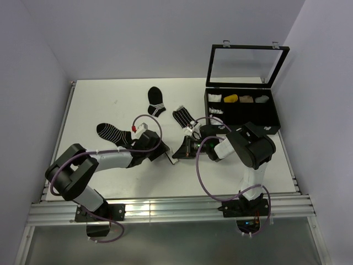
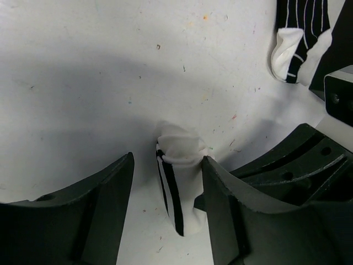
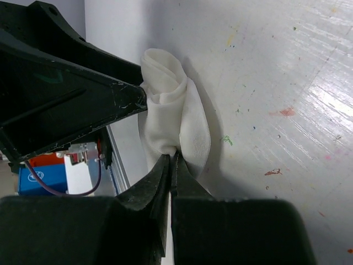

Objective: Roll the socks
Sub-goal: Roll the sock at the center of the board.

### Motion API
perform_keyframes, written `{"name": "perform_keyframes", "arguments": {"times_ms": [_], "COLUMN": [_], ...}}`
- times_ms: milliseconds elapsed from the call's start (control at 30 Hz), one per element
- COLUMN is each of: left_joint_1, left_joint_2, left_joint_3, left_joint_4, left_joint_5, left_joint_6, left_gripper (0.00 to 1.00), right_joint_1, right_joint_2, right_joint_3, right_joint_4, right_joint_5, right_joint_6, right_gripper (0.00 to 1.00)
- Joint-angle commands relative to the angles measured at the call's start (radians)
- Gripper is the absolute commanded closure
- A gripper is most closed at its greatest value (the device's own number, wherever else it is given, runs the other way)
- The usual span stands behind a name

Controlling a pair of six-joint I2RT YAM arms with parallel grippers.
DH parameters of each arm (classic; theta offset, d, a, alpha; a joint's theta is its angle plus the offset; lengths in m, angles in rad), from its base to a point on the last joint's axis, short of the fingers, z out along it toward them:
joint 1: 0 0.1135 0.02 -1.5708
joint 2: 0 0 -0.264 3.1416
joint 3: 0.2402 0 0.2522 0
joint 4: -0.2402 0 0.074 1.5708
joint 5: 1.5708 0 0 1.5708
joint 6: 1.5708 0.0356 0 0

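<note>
The mostly white sock (image 3: 182,118) with black cuff stripes (image 2: 172,185) is bunched up on the table between both grippers. My right gripper (image 3: 172,157) is shut on a fold of this sock. My left gripper (image 2: 168,160) is open, its jaws either side of the sock, the right finger (image 2: 220,193) touching it. In the top view both grippers, left (image 1: 164,150) and right (image 1: 177,150), meet at the table's middle and partly hide the white sock. The black sock with white stripes and white toe (image 1: 185,117) lies just behind them; it also shows in the left wrist view (image 2: 300,38).
An open black case (image 1: 274,118) with small items in its compartments stands at the back right, lid up. An all-black sock with thin white stripes (image 1: 110,132) lies left of the grippers. A black sock with white bands (image 1: 156,102) lies further back.
</note>
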Motion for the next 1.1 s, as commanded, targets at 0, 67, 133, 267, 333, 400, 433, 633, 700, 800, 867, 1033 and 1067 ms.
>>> {"name": "perform_keyframes", "arguments": {"times_ms": [0,67,133,267,333,400,433,633,700,800,867,1033,1067], "left_joint_1": [-0.003,-0.003,-0.002,-0.003,-0.005,-0.005,-0.006,-0.013,-0.013,-0.016,-0.014,-0.016,-0.016], "left_joint_2": [0.047,0.057,0.064,0.07,0.07,0.064,0.061,0.057,0.064,0.071,0.074,0.082,0.087], "left_joint_3": [0.022,0.017,0.006,-0.001,0.006,0.019,0.025,0.072,0.092,0.117,0.126,0.143,0.147], "left_joint_4": [-0.008,0.001,0.005,0.008,-0.001,-0.028,-0.037,-0.107,-0.151,-0.199,-0.22,-0.238,-0.243], "left_joint_5": [0.004,0.016,0.019,0.03,0.03,0.022,0.021,0.013,0.015,0.013,0.012,0.018,0.021], "left_joint_6": [0.019,0.016,0.007,0.005,0.011,0.021,0.025,0.064,0.076,0.087,0.094,0.099,0.099], "left_gripper": [0.42,0.47,0.52,0.72,0.79,0.88,0.91,0.99,1.0,1.0,0.99,1.0,1.0], "right_joint_1": [-0.006,-0.005,-0.005,0.016,0.053,0.111,0.134,0.332,0.368,0.444,0.487,0.533,0.544], "right_joint_2": [0.028,0.01,-0.013,-0.156,-0.216,-0.305,-0.334,-0.486,-0.5,-0.506,-0.48,-0.4,-0.391], "right_joint_3": [-0.019,-0.019,-0.023,-0.017,-0.005,0.021,0.029,0.092,0.093,0.103,0.116,0.144,0.149], "right_joint_4": [-0.134,-0.152,-0.177,-0.29,-0.385,-0.48,-0.508,-0.622,-0.62,-0.613,-0.613,-0.594,-0.591], "right_joint_5": [0.056,0.071,0.088,0.192,0.298,0.44,0.492,0.845,0.905,1.003,1.048,1.065,1.065], "right_joint_6": [-0.054,-0.063,-0.08,-0.159,-0.222,-0.288,-0.313,-0.483,-0.541,-0.616,-0.637,-0.657,-0.657], "right_gripper": [0.97,0.96,0.92,0.81,0.7,0.61,0.57,0.41,0.37,0.37,0.37,0.38,0.38]}}
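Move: The white sock's half-made roll stands just to the left gripper's right, about 2 cm over and 1 cm lower, level with it fore and aft, between its open fingers. From the right gripper, still pinching the sock, the roll's middle is some 2 cm left and 1 cm ahead. The striped sock lies about 13 cm ahead of the left gripper and 8 cm right; the black sock some 21 cm ahead and 5 cm left. Ease the left gripper about 1 cm right onto the white sock and shut its fingers on the rolled part, then hold, tilting the wrist only slightly. Meanwhile open the right fingers to let go of the sock, lift that gripper some 5 cm, and swing it about 60 degrees so the fingers point down and forward-left; draw it back slightly, then start sinking again over the sock. ##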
